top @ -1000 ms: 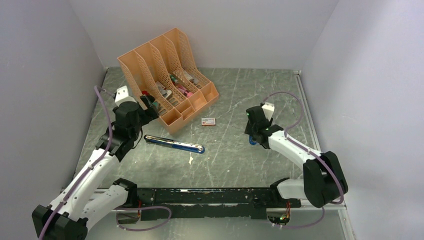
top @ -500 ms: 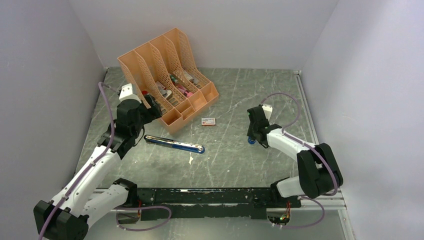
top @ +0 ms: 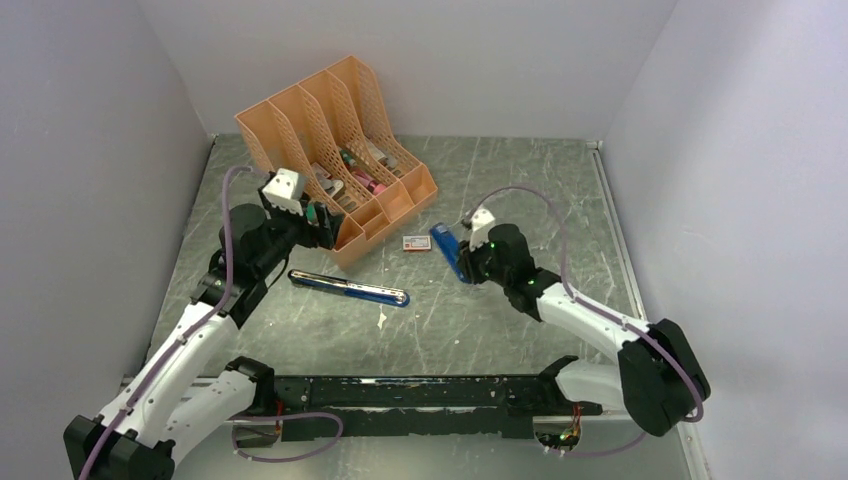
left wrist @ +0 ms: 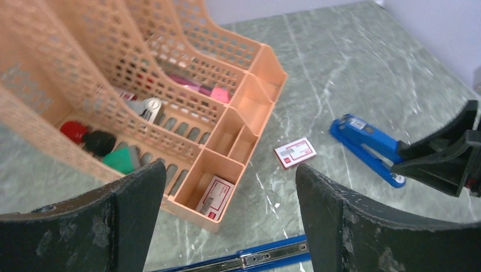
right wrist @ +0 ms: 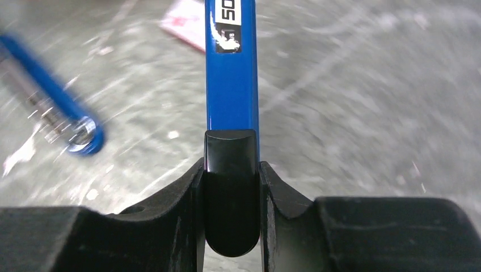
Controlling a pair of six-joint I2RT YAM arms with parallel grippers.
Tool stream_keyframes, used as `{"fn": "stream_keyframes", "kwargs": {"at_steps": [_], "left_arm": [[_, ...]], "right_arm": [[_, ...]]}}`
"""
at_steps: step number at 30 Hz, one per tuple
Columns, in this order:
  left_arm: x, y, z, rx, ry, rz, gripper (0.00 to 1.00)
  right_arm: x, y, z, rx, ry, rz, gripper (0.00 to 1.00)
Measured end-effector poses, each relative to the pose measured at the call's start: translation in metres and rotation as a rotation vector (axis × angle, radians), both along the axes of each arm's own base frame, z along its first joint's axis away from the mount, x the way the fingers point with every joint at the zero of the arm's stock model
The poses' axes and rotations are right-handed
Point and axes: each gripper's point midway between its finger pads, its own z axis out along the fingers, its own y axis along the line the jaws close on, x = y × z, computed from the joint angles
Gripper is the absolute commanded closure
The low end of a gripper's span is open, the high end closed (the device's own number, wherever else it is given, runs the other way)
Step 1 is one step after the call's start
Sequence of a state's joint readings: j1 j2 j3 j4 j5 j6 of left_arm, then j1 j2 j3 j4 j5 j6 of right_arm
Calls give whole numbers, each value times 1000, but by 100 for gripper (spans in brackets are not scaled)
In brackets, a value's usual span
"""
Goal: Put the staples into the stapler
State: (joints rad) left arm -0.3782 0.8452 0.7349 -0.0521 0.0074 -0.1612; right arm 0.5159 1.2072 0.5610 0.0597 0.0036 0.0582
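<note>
My right gripper (top: pixel 467 266) (right wrist: pixel 231 165) is shut on the black rear end of a blue stapler (top: pixel 445 244) (right wrist: pixel 231 68) (left wrist: pixel 363 141). It holds the stapler just above the table, nose toward a small white-and-red box (top: pixel 417 242) (left wrist: pixel 295 153) (right wrist: pixel 184 22). My left gripper (top: pixel 325 222) (left wrist: pixel 230 173) hangs open and holds nothing, above the front corner of the peach organiser (top: pixel 300 130) (left wrist: pixel 249 93). A second white-and-red box (left wrist: pixel 214 197) lies in the organiser's front compartment. The staples themselves are out of view.
A long blue-and-silver bar (top: pixel 348 288) (left wrist: pixel 249 259) (right wrist: pixel 57 107) lies flat on the table between the arms. The organiser's slots hold red, green, pink and white oddments (left wrist: pixel 119 158). Walls close in the table at the back and sides.
My right gripper closed on the stapler, lifted it and swung it left toward the white-and-red box. My left gripper moved right and forward to the organiser's front corner, still open.
</note>
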Motion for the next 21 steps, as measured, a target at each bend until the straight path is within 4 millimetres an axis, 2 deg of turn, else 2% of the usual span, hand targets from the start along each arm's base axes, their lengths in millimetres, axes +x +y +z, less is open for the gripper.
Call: {"fn": "stream_keyframes", "kwargs": {"at_steps": [3, 5, 12, 15, 21], "left_arm": [[-9, -13, 6, 52, -52, -118, 12], [-14, -17, 10, 79, -81, -168, 12], [-22, -16, 24, 126, -148, -203, 13], [-26, -14, 33, 120, -178, -197, 13], [-32, -10, 43, 105, -205, -182, 14]], "right_arm": [[-23, 35, 9, -36, -95, 297, 100], [-39, 52, 11, -48, -129, 467, 100], [-102, 93, 18, 4, -190, 999, 100], [-122, 112, 20, 31, -171, 1152, 100], [-133, 133, 8, 1, -83, 1267, 99]]}}
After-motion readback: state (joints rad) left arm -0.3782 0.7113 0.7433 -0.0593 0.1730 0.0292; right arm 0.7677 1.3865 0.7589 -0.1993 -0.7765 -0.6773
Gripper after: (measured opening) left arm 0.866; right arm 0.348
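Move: Ahead of the right hand's next carry, the open stapler lies folded flat on the table, its middle about 27 cm to this hand's left and 5 cm back. The clear table along its near side is some 17 cm left and 14 cm back; the staple box sits 11 cm left and 7 cm out, all roughly 8 cm below. From the left hand, the open stapler's middle is about 5 cm back, 4 cm right and 25 cm below. Swinging the second stapler, still pinched by its black rear end, the right hand goes about 13 cm left and 13 cm back at nearly level height, towards the near side of the open stapler. Meanwhile it turns some 70 degrees counter-clockwise, so the blue nose ends up pointing left. The left hand, open and empty, rises about 4 cm, draws back 3 and tips upward slightly. ##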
